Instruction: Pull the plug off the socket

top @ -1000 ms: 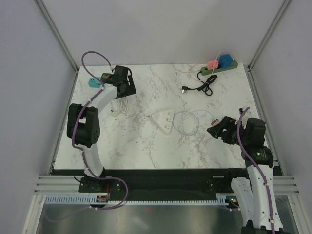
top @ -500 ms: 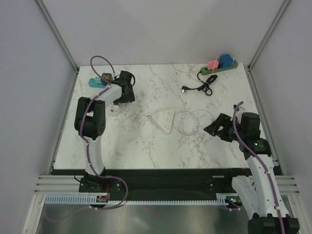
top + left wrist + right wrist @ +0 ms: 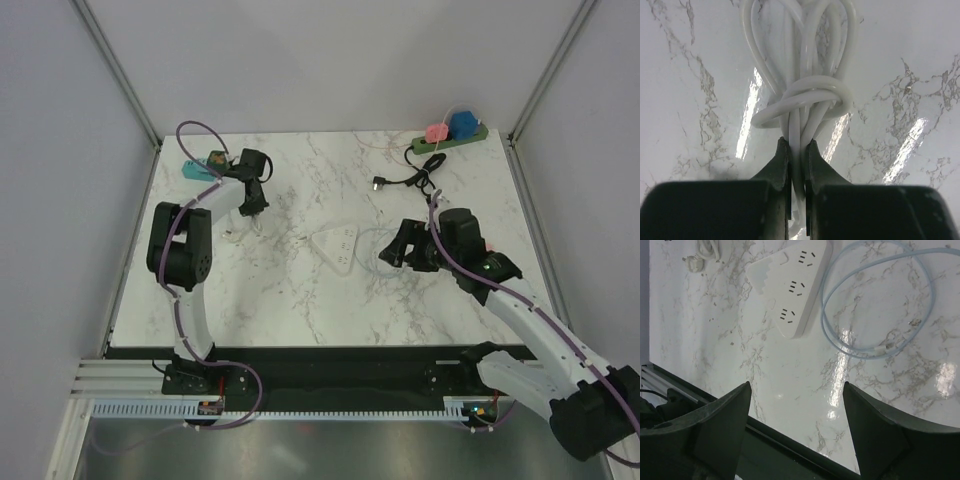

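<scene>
My left gripper (image 3: 798,142) is shut on a strand of the knotted white cable bundle (image 3: 805,90) lying on the marble table at the back left (image 3: 240,225). The cable's white plug (image 3: 692,262) lies loose on the table. A white triangular socket strip (image 3: 337,245) sits mid-table, and its three sockets (image 3: 795,285) are empty. My right gripper (image 3: 400,250) hovers open just right of it, with nothing between the fingers (image 3: 797,385). A green socket strip (image 3: 450,140) at the back right holds a pink plug (image 3: 436,131) and a blue plug (image 3: 463,123).
A pale blue cable loop (image 3: 823,320) lies beside the white strip, under my right gripper. A black cable (image 3: 415,180) is coiled near the green strip. A teal block (image 3: 195,168) sits at the back left corner. Frame posts and walls bound the table.
My left gripper has lowered onto the white cable bundle and shut on it. My right arm has swung left and forward to the white socket strip, staying open.
</scene>
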### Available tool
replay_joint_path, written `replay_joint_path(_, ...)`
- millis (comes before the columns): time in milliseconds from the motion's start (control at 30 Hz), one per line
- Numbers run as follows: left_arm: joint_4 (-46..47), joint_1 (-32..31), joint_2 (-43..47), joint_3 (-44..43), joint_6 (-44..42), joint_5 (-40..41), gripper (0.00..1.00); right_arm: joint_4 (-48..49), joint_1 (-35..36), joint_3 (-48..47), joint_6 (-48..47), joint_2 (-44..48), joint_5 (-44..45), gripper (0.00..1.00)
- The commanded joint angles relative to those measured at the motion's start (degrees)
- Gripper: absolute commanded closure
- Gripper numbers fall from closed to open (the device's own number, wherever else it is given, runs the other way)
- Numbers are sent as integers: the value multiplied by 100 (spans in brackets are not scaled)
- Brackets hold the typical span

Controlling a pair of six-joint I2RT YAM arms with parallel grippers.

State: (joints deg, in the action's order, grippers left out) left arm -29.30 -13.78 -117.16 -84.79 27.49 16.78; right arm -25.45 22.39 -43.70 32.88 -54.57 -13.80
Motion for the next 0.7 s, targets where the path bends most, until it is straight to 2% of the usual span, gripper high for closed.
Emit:
replay_joint_path(0, -384, -46, 167, 839, 591, -806, 98, 698, 370, -130, 236, -447, 536, 18)
replay_joint_path(200, -200, -212, 1142, 2226, 986, -992, 98, 1270, 1021, -130, 482, -1222, 887, 18)
replay_joint_path(300, 12, -676, 1582, 2939, 1258, -1245, 98, 1603, 1389, -147, 648, -1381, 897, 17)
replay_joint_path(500, -58, -1740, 2328, 3802, 2128, -1246, 98, 2000, 1846, -323, 772, -1960, 941, 18)
replay_joint_path(667, -93, -1953, 3180, 4435, 2700, -1361, 96, 2009, 2058, -534, 772, -2277, 1081, 17)
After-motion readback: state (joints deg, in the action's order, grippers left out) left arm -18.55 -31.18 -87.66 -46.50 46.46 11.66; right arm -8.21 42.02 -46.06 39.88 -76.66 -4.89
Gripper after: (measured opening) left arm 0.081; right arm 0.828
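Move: Already shut on the white cord at table level, the left hand has clear table about 17 cm back and 9 cm to its right. From this hand, the teal socket lies roughly 15 cm ahead and 16 cm left, and the dark plug on it 15 cm ahead and 12 cm left. From the open right hand, the held cord is some 19 cm ahead, 37 cm left and 13 cm below; the white socket is about 9 cm ahead, 13 cm left and 14 cm below. Back towards its base, then back and to the right, the left hand drags the pinched white cord about 19 cm low over the table, keeping its grip while the wrist rolls some 15 degrees, left side down. Meanwhile the right hand sweeps left about 11 cm towards the cord and sinks 5 cm, fingers staying open and touching nothing. ##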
